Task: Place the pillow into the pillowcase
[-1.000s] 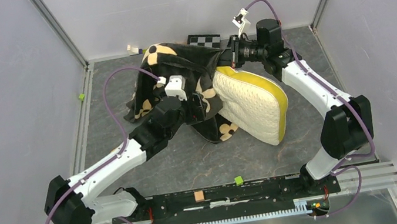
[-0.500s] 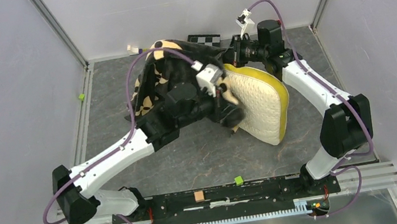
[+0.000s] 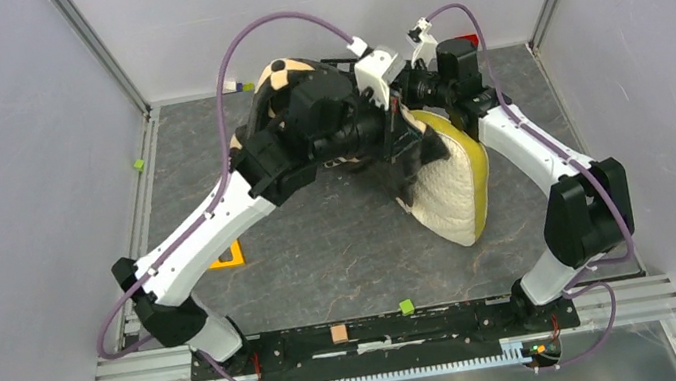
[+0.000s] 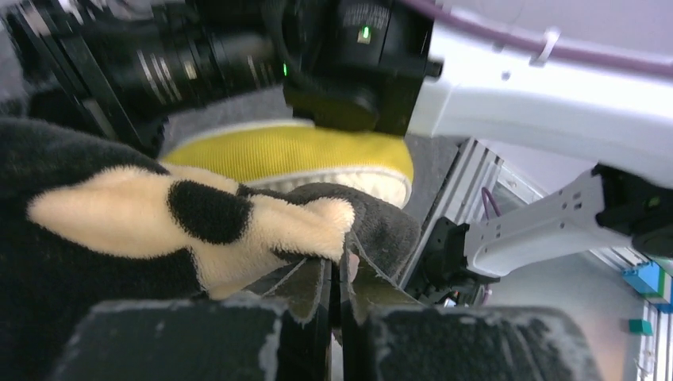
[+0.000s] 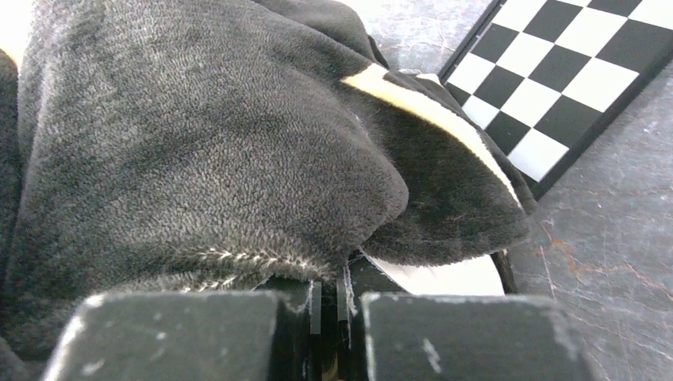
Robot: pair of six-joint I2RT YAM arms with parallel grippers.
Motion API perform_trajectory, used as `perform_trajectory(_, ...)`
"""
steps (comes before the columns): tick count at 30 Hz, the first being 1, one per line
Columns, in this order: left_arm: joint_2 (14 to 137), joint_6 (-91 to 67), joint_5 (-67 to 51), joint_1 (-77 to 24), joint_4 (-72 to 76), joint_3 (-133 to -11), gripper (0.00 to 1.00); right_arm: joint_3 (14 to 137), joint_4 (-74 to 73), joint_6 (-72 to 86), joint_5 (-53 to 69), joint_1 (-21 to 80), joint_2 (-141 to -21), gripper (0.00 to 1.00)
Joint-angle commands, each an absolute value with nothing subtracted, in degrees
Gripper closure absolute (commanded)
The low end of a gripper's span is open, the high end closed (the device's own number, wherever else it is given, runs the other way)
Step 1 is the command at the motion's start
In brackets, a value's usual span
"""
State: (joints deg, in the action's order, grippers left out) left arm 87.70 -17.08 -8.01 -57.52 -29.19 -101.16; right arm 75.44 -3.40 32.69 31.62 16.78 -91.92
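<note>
The cream quilted pillow (image 3: 452, 183) with its yellow band (image 4: 286, 151) stands tilted on the grey floor at the right. The black plush pillowcase (image 3: 289, 78) with tan flowers is bunched behind it, and its mouth is drawn over the pillow's upper left end. My left gripper (image 4: 336, 274) is shut on a fold of the pillowcase (image 4: 119, 214) edge, just above the pillow. Close beside it, my right gripper (image 5: 329, 282) is shut on the pillowcase (image 5: 198, 135) hem. A sliver of white shows under that hem.
A black-and-white checkered board (image 5: 571, 71) lies by the back wall, mostly hidden in the top view. A yellow frame (image 3: 226, 258) lies on the floor at the left. Small green cubes (image 3: 138, 165) (image 3: 407, 307) sit near the edges. Walls close in on three sides.
My left gripper shut on the pillowcase edge and swung up and to the right, dragging the fabric over the pillow's upper end. The right arm barely moved.
</note>
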Motion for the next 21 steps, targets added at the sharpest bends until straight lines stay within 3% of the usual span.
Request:
perform_trajectory(1, 90.9, -13.5, -15.7, -58.3, -32.4, -122.3, 0.97, 77.6, -0.5, 36.2, 26.5, 19.0, -95.5, 1.00)
perform_trajectory(6, 95.2, -11.8, -15.4, -58.3, -38.5, -135.3, 0.97, 79.3, 1.7, 38.7, 26.5, 20.3, -94.7, 1.00)
perform_trajectory(21, 90.1, -12.6, -14.9, -58.9, -38.7, -135.6, 0.97, 87.0, 4.8, 44.3, 33.1, 27.2, -87.9, 1.00)
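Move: Each hand already pinches the dark pillowcase's rim. The white pillow's middle, below the rim, lies some 14 cm back, 3 cm right and 14 cm below the right hand; from the left hand it is about 6 cm ahead, 15 cm right and 27 cm down. The chessboard lies about 9 cm ahead, 15 cm left and 25 cm below the right hand. Both hands keep pinching the pillowcase and lift about 7 cm, the right also going some 6 cm left. ##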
